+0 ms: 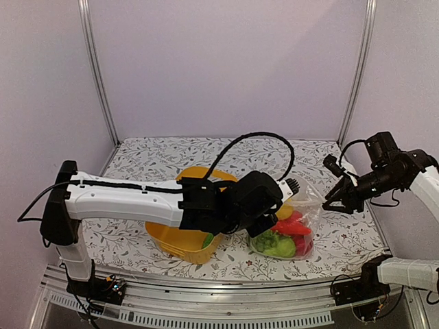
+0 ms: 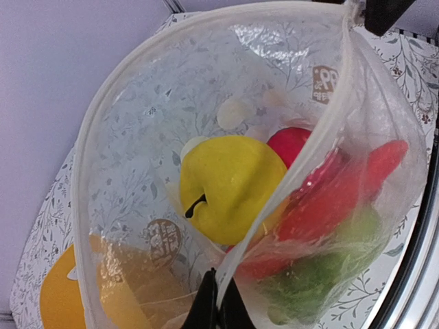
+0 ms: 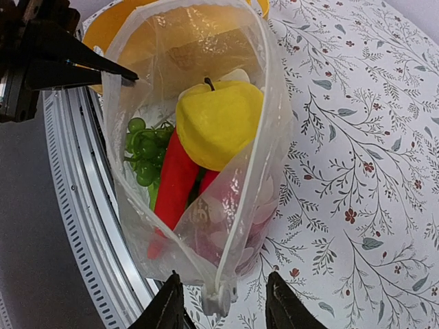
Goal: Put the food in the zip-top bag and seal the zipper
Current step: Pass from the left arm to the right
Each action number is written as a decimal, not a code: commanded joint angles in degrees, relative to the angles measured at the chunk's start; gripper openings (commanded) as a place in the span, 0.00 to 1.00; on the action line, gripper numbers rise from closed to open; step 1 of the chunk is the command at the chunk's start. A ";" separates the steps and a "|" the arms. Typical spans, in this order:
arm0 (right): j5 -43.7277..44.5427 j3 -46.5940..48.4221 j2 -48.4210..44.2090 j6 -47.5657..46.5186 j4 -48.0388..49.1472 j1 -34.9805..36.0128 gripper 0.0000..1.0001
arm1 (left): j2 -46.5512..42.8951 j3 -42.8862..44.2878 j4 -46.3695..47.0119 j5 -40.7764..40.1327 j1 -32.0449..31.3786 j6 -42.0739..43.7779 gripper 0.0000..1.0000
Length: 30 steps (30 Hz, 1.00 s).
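The zip-top bag [image 1: 293, 229] stands with its mouth wide open between my two grippers. Inside it lies the food: a yellow fruit [image 3: 219, 120], a red chili [image 3: 175, 181], green grapes [image 3: 140, 154] and leafy greens [image 2: 322, 281]. My left gripper [image 2: 216, 305] is shut on the bag's rim at one end of the mouth; from above it [image 1: 287, 190] reaches over the basket. At the other end, my right gripper [image 3: 223, 308] is open, its fingers apart on either side of the zipper [image 3: 235, 213] and its white end tab [image 3: 221, 300], touching neither.
The yellow plastic basket [image 1: 180, 241] sits under the left arm, just left of the bag. The table's metal front rail [image 3: 82, 226] runs close beside the bag. Floral tablecloth [image 3: 357, 157] spreads out on the bag's far side.
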 commanded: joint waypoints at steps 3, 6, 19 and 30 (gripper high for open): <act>0.16 1.91 2.39 -2.45 1.25 0.19 0.30 | -1.78 1.27 0.61 0.13 1.08 -0.62 0.00; 0.46 3.96 3.51 -3.14 0.51 0.65 0.11 | -1.65 1.74 -0.28 -0.67 1.26 -0.60 0.00; 5.04 22.30 13.88 -6.27 -8.23 6.44 0.04 | -5.52 -1.59 0.17 -5.16 1.80 -5.80 0.02; 8.24 26.32 17.71 -9.72 -11.93 8.03 0.04 | -11.01 -7.60 11.01 5.96 1.59 3.27 0.62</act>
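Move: The zip-top bag's right rim corner sits almost between the right hand's open fingers, about 1 cm ahead, 1 cm left and 1 cm below. From that hand the yellow apple in the bag is roughly 3 cm ahead, 8 cm left and 7 cm lower; the red pepper is some 2 cm back, 8 cm left and 9 cm lower. The left hand still pinches the opposite rim; the corner lies about level with it, 13 cm to its right. Right fingers pinch the corner, carrying it forward and up 4 cm each; left fingers then open, rising leftward. ##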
